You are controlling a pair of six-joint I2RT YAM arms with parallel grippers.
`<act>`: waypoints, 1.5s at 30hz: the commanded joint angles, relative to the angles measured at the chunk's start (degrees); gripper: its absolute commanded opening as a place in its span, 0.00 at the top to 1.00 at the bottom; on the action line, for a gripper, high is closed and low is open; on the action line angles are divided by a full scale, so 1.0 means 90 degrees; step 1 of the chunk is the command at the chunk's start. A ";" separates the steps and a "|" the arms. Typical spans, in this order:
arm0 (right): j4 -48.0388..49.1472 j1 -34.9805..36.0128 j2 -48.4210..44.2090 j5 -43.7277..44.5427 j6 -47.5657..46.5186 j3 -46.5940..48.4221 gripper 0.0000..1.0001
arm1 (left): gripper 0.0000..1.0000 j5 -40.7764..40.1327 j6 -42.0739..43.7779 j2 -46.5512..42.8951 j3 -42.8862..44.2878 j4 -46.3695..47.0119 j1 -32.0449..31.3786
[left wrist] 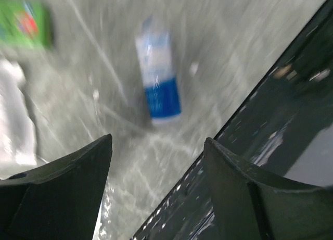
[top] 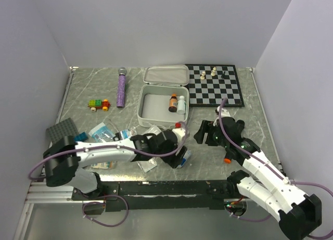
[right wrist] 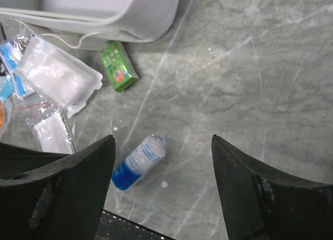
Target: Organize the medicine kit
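The medicine kit (top: 148,114), a white soft case, lies open mid-table with its lid (top: 166,75) folded back. A brown bottle (top: 173,103) and a white bottle (top: 181,104) stand in its right side. A blue-and-white bottle (right wrist: 138,162) lies on its side on the table near the front edge, also blurred in the left wrist view (left wrist: 158,78). My left gripper (left wrist: 158,146) hangs open just above it (top: 179,148), with nothing between its fingers. My right gripper (right wrist: 163,141) is open and empty to the bottle's right (top: 202,133). The kit's wall (right wrist: 130,21) shows above.
A green box (right wrist: 118,66) and clear sachets (right wrist: 57,78) lie in front of the kit. More packets (top: 104,131), a grey baseplate (top: 61,129), a brick toy car (top: 99,104) and a purple stick (top: 121,87) lie left. A chessboard (top: 214,89) sits back right.
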 commanded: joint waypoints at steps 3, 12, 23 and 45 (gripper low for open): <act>-0.0258 -0.0029 -0.0516 0.0061 0.0197 -0.0377 0.19 | 0.25 0.0278 -0.0206 0.0395 0.0103 0.0578 -0.0146; -0.0404 -0.0029 -0.0820 -0.0007 0.0275 -0.0534 0.19 | 0.25 0.0151 0.0018 0.1528 0.0748 0.0598 -0.0175; -0.0346 -0.0029 -0.0712 -0.0017 0.0207 -0.0485 0.19 | 0.34 -0.0034 0.0058 0.2232 0.0690 0.0598 -0.0175; 0.0113 -0.0029 -0.0166 -0.0212 0.0158 -0.0329 0.19 | 0.67 0.0434 0.0018 -0.0417 0.1136 0.0647 0.3202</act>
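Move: The blue-and-white bottle lies on the table about 9 cm below my left hand, some 5 cm to its right and 2 cm ahead. On the same table, the small green box is about 13 cm ahead, roughly level sideways, and the white gauze packet 12 cm ahead and 8 cm left; the open case's middle is some 29 cm ahead and 4 cm left. From my right hand the bottle is about 8 cm left, 6 cm back and 10 cm below. I bring my open left hand down about 8 cm and a little to the right, pinch the bottle by its blue end, then lift it clear, speeding up: some 20 cm up and 14 cm forward, swinging left and turning about 25 degrees counter-clockwise, towards the open case. Meanwhile my right hand, open and empty, backs off and sinks a few centimetres. ##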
